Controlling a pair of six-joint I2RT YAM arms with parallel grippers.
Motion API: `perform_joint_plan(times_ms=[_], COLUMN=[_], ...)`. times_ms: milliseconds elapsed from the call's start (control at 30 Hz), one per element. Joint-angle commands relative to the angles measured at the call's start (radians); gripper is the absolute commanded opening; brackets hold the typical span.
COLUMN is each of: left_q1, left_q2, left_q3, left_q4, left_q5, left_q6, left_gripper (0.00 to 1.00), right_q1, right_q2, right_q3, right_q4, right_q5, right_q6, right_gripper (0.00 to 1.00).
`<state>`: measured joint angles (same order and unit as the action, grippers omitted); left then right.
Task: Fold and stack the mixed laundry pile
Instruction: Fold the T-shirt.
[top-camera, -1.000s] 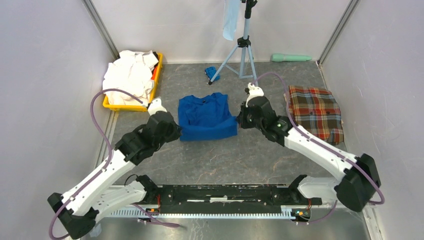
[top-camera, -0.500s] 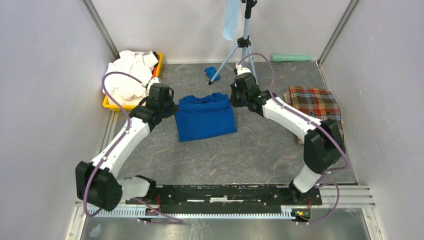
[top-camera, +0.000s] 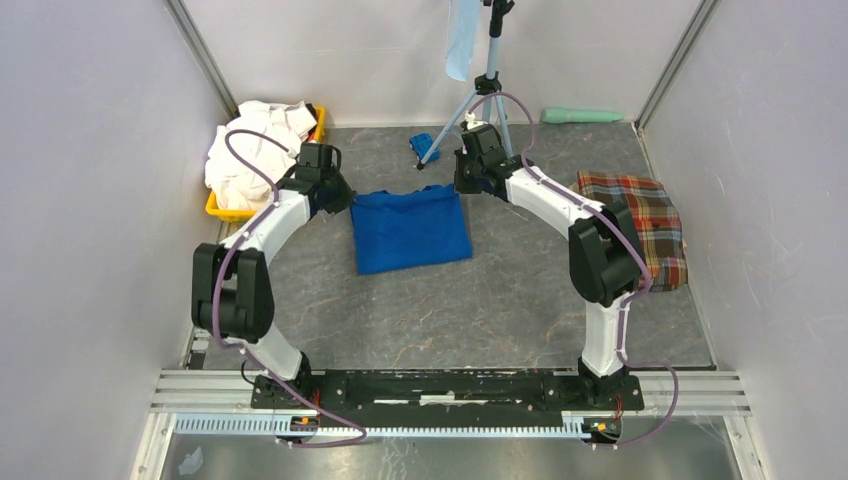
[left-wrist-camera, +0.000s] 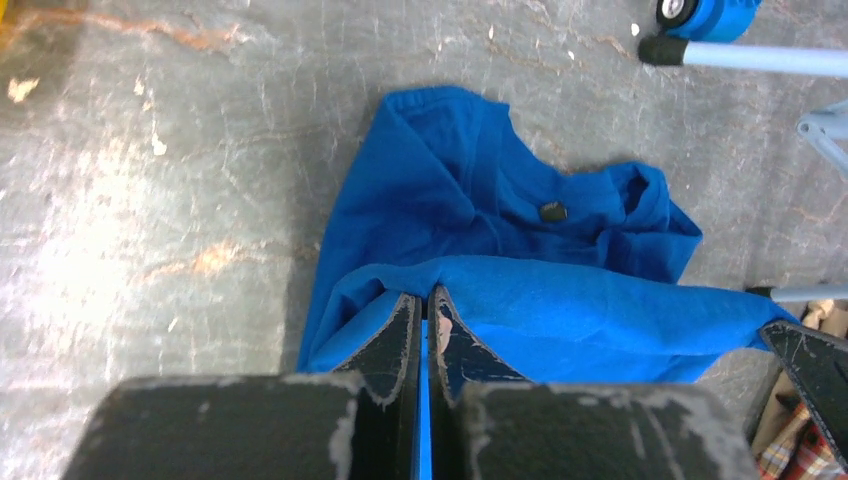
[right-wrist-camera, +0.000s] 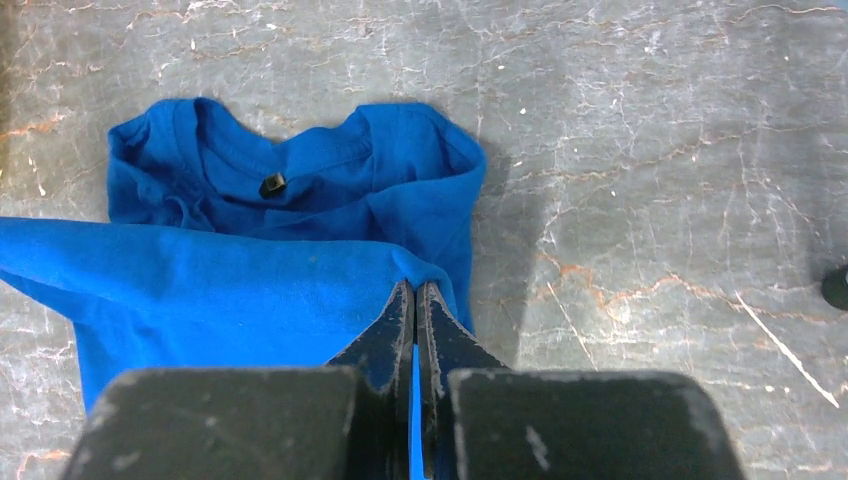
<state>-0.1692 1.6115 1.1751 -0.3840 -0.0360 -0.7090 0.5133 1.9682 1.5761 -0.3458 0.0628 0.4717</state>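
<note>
The royal-blue T-shirt (top-camera: 410, 230) lies mid-table, its lower part doubled over toward the collar. My left gripper (top-camera: 345, 200) is shut on the folded hem at the shirt's far left corner. My right gripper (top-camera: 462, 185) is shut on the far right corner. In the left wrist view the left gripper (left-wrist-camera: 427, 295) pinches blue fabric, with the T-shirt's collar end (left-wrist-camera: 470, 190) beyond it. The right gripper (right-wrist-camera: 415, 288) likewise pinches the T-shirt (right-wrist-camera: 230, 290). White shirts (top-camera: 255, 150) are heaped in a yellow tray (top-camera: 222, 211). A folded red-green plaid cloth (top-camera: 635, 215) lies at the right.
A tripod (top-camera: 487, 95) stands at the back centre, a narrow pale-blue cloth (top-camera: 462, 35) hanging from it. A small bright-blue object (top-camera: 421, 145) sits by its foot. A pale green cylinder (top-camera: 582, 115) lies along the back wall. Grey walls close in both sides.
Both arms have stretched toward the back, carrying the shirt's near hem over its body toward the collar. The shirt now lies shorter, doubled over.
</note>
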Motion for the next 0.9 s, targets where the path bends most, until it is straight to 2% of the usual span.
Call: perform_joint_plan(times_ms=[0,433,500,533,633,733,800,867], left_q1=[0.025,0.043,0.044,0.045,0.048,0.047,0.046,0.042], left_q2=[0.085,0.280,0.298,0.310,0.352,0.371,0.366,0.332], left_q3=[0.089,0.191,0.203,0.217,0.279,0.362,0.430,0.475], left_q4=[0.067,0.084,0.082,0.077,0.034,-0.037,-0.111,-0.173], left_q5=[0.076,0.101,0.091,0.089,0.076,0.054,0.039,-0.022], left_q6=[0.040,0.043,0.041,0.040,0.034,0.036,0.055,0.072], left_gripper=[0.02,0.02,0.02,0.04,0.18,0.47,0.61,0.72], right_q1=[-0.025,-0.064,-0.067,-0.071,-0.077,-0.081,-0.082,-0.082], right_q2=[0.059,0.228,0.247,0.255,0.274,0.288,0.266,0.188], right_q3=[0.084,0.196,0.205,0.210,0.238,0.332,0.381,0.331], right_q4=[0.015,0.047,0.049,0.053,0.084,0.064,0.040,0.054], right_q5=[-0.040,-0.125,-0.132,-0.137,-0.167,-0.196,-0.199,-0.187], right_q6=[-0.009,0.009,0.012,0.016,0.013,-0.006,-0.024,-0.042], right_gripper=[0.00,0.00,0.06,0.14,0.36,0.45,0.48,0.51])
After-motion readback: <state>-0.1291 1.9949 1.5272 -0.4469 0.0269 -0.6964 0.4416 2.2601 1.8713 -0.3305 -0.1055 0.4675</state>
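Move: The T-shirt's collar, where the held hem is to go, lies about 7 cm ahead of the left hand, 9 cm to its right and 6 below; from the right hand, some 4 cm ahead, 11 left and 6 below. The yellow bin stands roughly 16 cm left and 8 ahead of the left hand. The blue toy car lies about 13 cm ahead and 6 left of the right hand, a tripod foot 12 cm to its right, about level. The T-shirt's hem, still pinched at both ends, is carried forward and down towards the collar, about 5 cm out and 6 cm down. Both hands then open, the right a touch earlier, let go of the hem and ease a little farther forward while lifting, the right hand about 3 cm and the left rather less. ##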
